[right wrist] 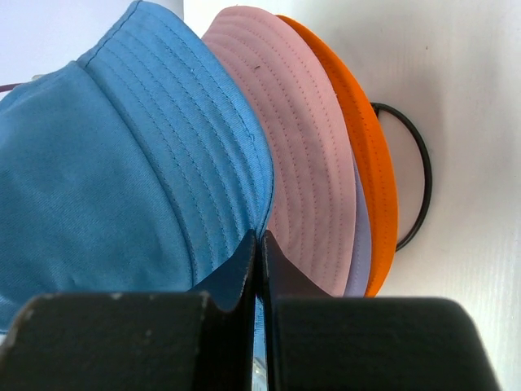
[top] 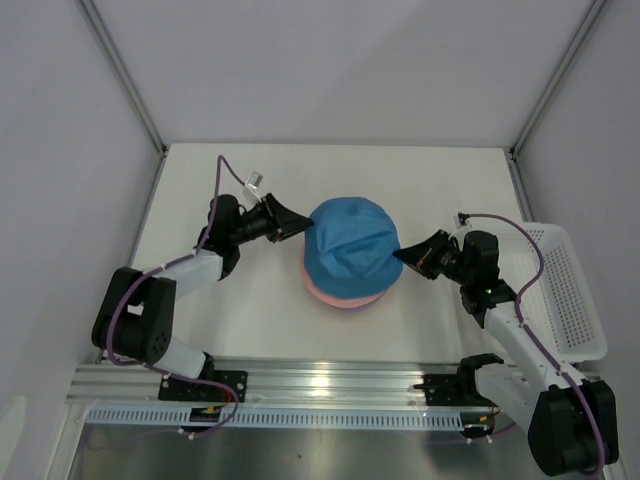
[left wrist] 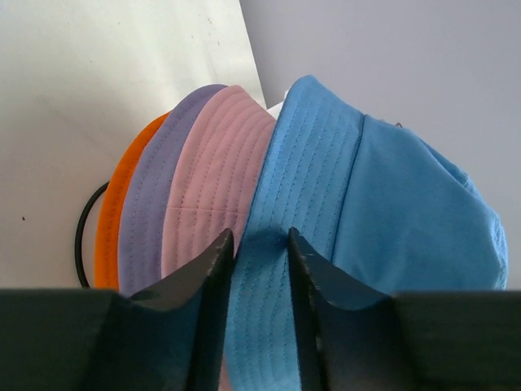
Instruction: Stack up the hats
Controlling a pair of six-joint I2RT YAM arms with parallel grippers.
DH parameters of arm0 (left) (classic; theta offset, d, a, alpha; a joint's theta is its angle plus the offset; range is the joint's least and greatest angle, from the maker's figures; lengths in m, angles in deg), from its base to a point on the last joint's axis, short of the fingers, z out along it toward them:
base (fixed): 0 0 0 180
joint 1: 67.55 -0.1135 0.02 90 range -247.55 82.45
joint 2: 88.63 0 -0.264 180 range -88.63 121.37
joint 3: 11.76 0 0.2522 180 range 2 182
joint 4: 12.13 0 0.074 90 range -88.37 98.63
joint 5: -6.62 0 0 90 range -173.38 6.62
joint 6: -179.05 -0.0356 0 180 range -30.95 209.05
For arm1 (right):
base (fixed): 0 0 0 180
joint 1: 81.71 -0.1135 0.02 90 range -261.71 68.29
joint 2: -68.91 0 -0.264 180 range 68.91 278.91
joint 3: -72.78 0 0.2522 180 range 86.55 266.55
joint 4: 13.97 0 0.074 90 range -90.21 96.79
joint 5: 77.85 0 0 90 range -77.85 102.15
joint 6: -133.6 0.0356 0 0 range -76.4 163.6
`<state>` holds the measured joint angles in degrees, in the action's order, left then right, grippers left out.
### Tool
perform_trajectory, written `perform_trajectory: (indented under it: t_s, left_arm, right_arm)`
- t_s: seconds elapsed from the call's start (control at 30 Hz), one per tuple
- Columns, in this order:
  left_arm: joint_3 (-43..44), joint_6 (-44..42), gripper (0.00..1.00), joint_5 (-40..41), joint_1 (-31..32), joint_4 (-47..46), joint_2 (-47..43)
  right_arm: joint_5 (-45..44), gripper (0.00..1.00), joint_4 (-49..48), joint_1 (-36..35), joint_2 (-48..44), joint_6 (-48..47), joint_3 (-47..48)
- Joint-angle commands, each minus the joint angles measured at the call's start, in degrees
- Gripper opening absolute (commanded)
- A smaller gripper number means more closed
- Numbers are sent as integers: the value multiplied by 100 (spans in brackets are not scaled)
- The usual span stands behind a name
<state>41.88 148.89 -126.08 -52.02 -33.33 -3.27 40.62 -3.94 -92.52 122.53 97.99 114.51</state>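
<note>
The hats sit piled in the middle of the table, with the blue hat [top: 350, 250] on top and a pink rim [top: 340, 300] showing under it. The left wrist view shows the brims fanned out: orange [left wrist: 110, 212], pale purple [left wrist: 155, 187], pink [left wrist: 220, 179], blue [left wrist: 383, 204]. My left gripper [left wrist: 260, 240] is at the blue hat's left brim, jaws apart with the brim lying between them. My right gripper [right wrist: 260, 236] is shut on the blue brim [right wrist: 122, 163] at the pile's right side, next to the pink [right wrist: 301, 147] and orange [right wrist: 366, 147] brims.
A black wire ring of the hat stand [right wrist: 419, 179] lies on the table under the pile. A white slotted basket [top: 570, 290] stands at the right edge of the table, beside the right arm.
</note>
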Motion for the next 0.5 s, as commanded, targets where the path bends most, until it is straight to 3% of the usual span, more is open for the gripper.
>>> perform_trajectory:
  t_s: [0.0,0.03,0.17,0.47]
  left_arm:
    - [-59,11,34,-221,55,-336,-195]
    - [-59,2,32,-195,64,-284,-187]
    - [-85,-33,1,-64,91,-73,-152]
    - [-24,-621,1,1148,99,1972,-468]
  right_arm:
    - [-70,0,-76,9,43,-69,77]
    - [-70,0,-84,0,43,-78,77]
    - [-78,0,-58,8,51,-104,95]
    - [-438,0,267,-18,218,-358,-1]
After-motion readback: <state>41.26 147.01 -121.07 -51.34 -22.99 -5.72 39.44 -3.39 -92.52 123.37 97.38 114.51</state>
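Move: The blue hat's middle lies about 9 cm to the left hand's right and 5 cm back, perhaps 2 cm above; its near brim already passes between the half-open fingers. Beneath it the pink hat's middle is some 8 cm right, 7 cm back and 2 cm below that hand, with the purple hat about 2 cm lower still. For the right hand, which still holds the opposite brim, the blue hat's middle is about 9 cm left, 1 cm ahead and 3 cm up. The left fingers close fully and pinch the blue hat's brim, the hand nearly still meanwhile; it then sinks about 2.5 cm towards the hats below, tipping some 5–10 degrees downward. The right hand keeps its shut grip on the other side of the brim, almost in place, easing down under 1 cm at the end. ##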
